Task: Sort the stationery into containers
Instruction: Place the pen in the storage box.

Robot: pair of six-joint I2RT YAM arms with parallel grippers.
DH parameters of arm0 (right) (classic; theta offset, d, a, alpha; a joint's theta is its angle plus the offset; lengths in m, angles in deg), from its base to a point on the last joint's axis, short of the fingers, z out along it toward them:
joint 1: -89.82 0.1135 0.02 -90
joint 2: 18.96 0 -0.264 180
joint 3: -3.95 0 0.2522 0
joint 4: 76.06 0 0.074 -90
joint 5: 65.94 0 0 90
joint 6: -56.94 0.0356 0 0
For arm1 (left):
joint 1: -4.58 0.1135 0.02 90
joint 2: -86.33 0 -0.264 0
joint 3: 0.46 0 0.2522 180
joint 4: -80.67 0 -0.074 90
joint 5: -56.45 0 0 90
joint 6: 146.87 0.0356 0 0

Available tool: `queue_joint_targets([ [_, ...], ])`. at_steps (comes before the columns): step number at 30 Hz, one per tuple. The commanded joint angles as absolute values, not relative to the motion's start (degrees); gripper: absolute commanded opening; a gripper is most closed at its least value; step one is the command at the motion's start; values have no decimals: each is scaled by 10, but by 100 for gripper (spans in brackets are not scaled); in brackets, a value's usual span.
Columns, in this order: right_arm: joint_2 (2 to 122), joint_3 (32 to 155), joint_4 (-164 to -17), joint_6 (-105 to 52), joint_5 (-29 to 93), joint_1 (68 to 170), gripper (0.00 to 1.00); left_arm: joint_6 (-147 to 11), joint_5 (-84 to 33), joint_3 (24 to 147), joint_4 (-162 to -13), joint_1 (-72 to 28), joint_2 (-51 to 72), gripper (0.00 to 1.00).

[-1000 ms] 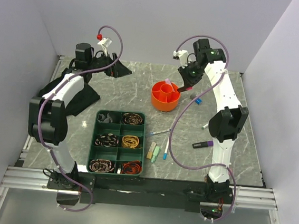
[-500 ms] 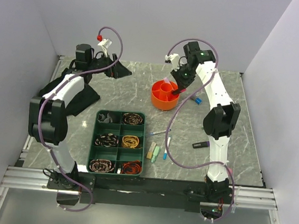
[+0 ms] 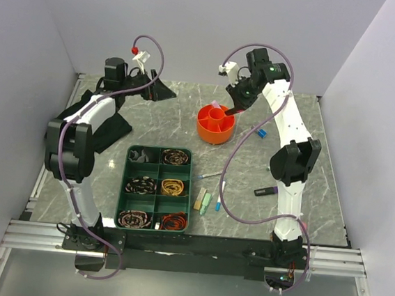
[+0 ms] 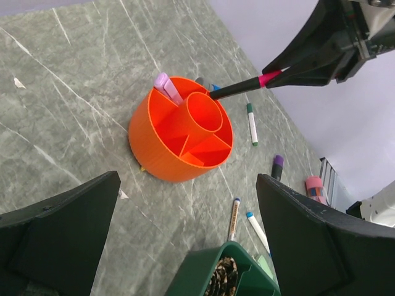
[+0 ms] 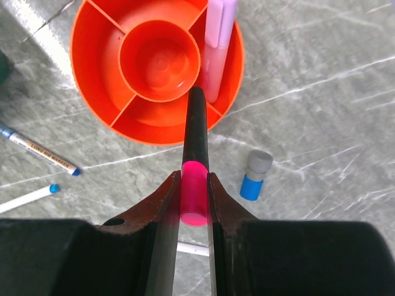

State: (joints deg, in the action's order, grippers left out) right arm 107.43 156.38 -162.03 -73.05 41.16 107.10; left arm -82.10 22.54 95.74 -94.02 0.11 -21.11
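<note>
The orange pot (image 3: 217, 124) (image 4: 182, 135) (image 5: 154, 68) stands at the table's middle back, with a pink pen with a purple cap (image 5: 216, 43) upright in one outer section. My right gripper (image 5: 194, 197) (image 3: 238, 99) is shut on the pink cap of a black marker (image 5: 196, 135) (image 4: 237, 90). The marker's tip hangs over the pot's rim, beside the central tube. My left gripper (image 4: 187, 179) (image 3: 154, 91) is open and empty, left of the pot. Loose pens (image 3: 211, 174) (image 3: 220, 192), a purple marker (image 3: 268, 191), green and beige blocks (image 3: 203, 201) and a blue-capped piece (image 5: 254, 176) lie on the table.
A green divided tray (image 3: 156, 187) (image 4: 228, 271) holding coiled bands sits front left of the pot. Black cloth (image 3: 108, 129) lies under the left arm. A white pen with a green cap (image 4: 252, 123) lies right of the pot. Walls close in the back and both sides.
My right arm has moved a little left with the marker. The left arm has shifted slightly.
</note>
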Motion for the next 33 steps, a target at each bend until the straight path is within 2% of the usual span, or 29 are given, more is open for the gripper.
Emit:
queue_joint_targets([
  [1,1051,1590,-1591,-736,422,1077,0,-843,246,997,-980,0,-223,100],
  [24,1142,1607,-1613,-818,370,1085,0,-809,222,968,-951,-1,-201,99],
  [33,1154,1601,-1566,-820,362,1096,0,-795,216,964,-937,-6,-194,99],
])
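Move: Just left of the right hand, which grips the pen by its pink end, stands the orange storage box: its middle is about 7 cm left, 3 cm ahead and 15 cm below. The pink highlighter leaning in it is some 7 cm ahead, 6 cm left and 9 cm lower; the blue-capped bottle lies about 4 cm ahead, 8 cm right and 19 cm down. From the left hand the storage box is roughly 19 cm right, 5 cm ahead and 18 cm below. Easing forward first, about 2 cm and nearly level, the right hand then sinks some 5 cm while still creeping forward, taking the pen's black end down beside the centre cup into the storage box's far right compartment, where the highlighter leans. The wrist turns only about 10 degrees, left side dipping and slightly counter-clockwise; the fingers keep their pinch on the pink end. ##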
